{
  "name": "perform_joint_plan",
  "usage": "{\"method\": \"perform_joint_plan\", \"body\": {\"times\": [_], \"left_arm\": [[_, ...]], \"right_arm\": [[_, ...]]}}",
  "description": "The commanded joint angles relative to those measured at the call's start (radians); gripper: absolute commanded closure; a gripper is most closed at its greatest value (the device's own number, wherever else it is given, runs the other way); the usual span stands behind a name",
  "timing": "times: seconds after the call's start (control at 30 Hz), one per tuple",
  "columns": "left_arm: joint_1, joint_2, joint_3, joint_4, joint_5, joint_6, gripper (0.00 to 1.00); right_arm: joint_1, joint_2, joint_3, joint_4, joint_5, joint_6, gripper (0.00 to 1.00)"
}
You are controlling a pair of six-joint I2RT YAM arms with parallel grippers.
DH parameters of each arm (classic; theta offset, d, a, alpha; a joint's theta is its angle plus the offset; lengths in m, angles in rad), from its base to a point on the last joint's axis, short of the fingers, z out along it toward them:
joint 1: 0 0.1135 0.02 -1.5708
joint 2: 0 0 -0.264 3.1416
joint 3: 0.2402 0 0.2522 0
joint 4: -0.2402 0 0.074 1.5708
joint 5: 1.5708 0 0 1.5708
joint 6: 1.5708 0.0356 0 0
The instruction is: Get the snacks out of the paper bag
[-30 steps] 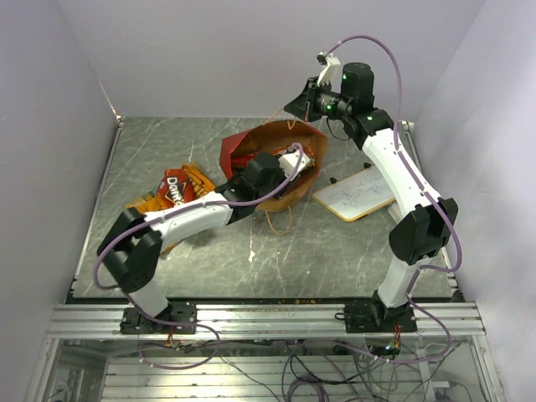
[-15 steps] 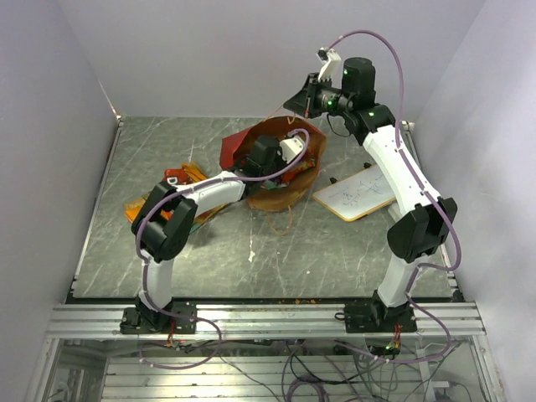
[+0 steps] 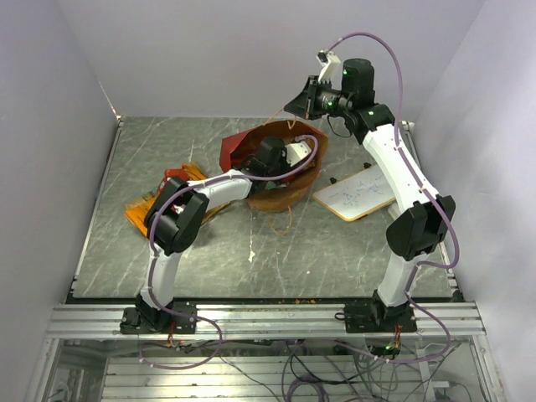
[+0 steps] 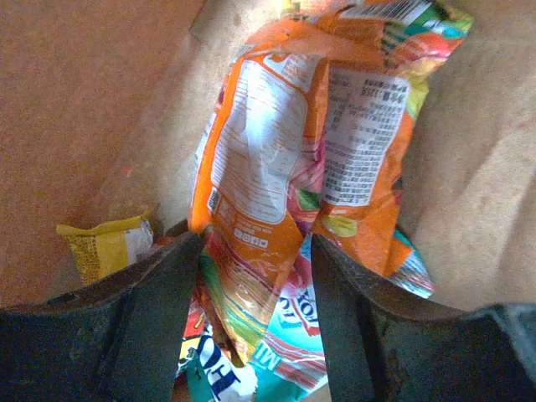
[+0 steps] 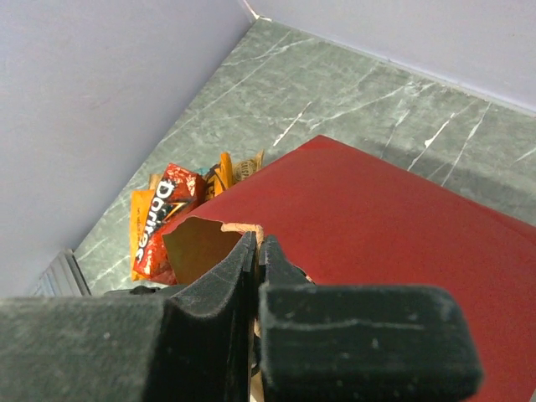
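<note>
The paper bag [image 3: 234, 149] lies on its side mid-table, red outside, brown inside. My right gripper [image 3: 303, 107] is shut on its twisted handle [image 5: 243, 228] and holds the mouth up; in the right wrist view the gripper [image 5: 261, 243] sits above the bag's red wall [image 5: 377, 218]. My left gripper [image 4: 255, 243] is inside the bag, open, with one jaw on each side of an orange packet [image 4: 276, 126]. A teal-and-white packet [image 4: 285, 352] lies under it. A yellow packet [image 4: 105, 247] sits to the left. The red Doritos bag [image 5: 163, 218] lies outside on the table.
Orange chip bags [image 3: 138, 213] lie left of the paper bag beside the Doritos bag [image 3: 172, 177], partly under the left arm. A flat white wood-framed board [image 3: 356, 194] lies right of the bag. Walls close in the table at the back and sides.
My left arm has folded up and pushed its gripper deeper into the bag. The right gripper has kept hold of the handle and barely moved.
</note>
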Motion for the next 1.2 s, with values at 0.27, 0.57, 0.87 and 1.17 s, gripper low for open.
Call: {"method": "perform_joint_plan", "body": {"times": [0.27,0.57,0.87,1.17], "left_arm": [[0.002,0.087,0.093,0.005,-0.068,0.123,0.42],[0.005,0.080,0.141,-0.034,-0.031,0.104,0.73],[0.003,-0.051,0.094,-0.138,-0.026,0.057,0.83],[-0.027,-0.283,-0.011,-0.287,0.113,-0.108,0.84]], "right_arm": [[-0.019,-0.001,-0.006,0.005,-0.041,0.044,1.00],[-0.018,-0.011,-0.011,0.005,-0.041,0.049,1.00],[-0.019,-0.019,-0.015,0.013,-0.037,0.064,1.00],[-0.019,-0.021,-0.020,0.028,-0.010,0.046,1.00]]}}
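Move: The orange snack packet lies in the bag just off the left hand's open fingertips, its middle about 2 cm ahead, 2 cm right and 3 cm below. A second orange packet is roughly 6 cm right, level fore-and-aft and 5 cm below; a teal packet is some 3 cm left, level fore-and-aft and 6 cm below. From the right hand, shut on the bag's handle, the first orange packet is about straight below, some 26 cm. The left fingers close and pinch the first orange packet near one end, after easing about 2 cm down and slightly forward so that it stands between them. Then, still pinching it, the hand draws up some 7 cm and back about 5 cm, away from the other packets. The right hand stays in place, keeping its hold on the bag's handle. ##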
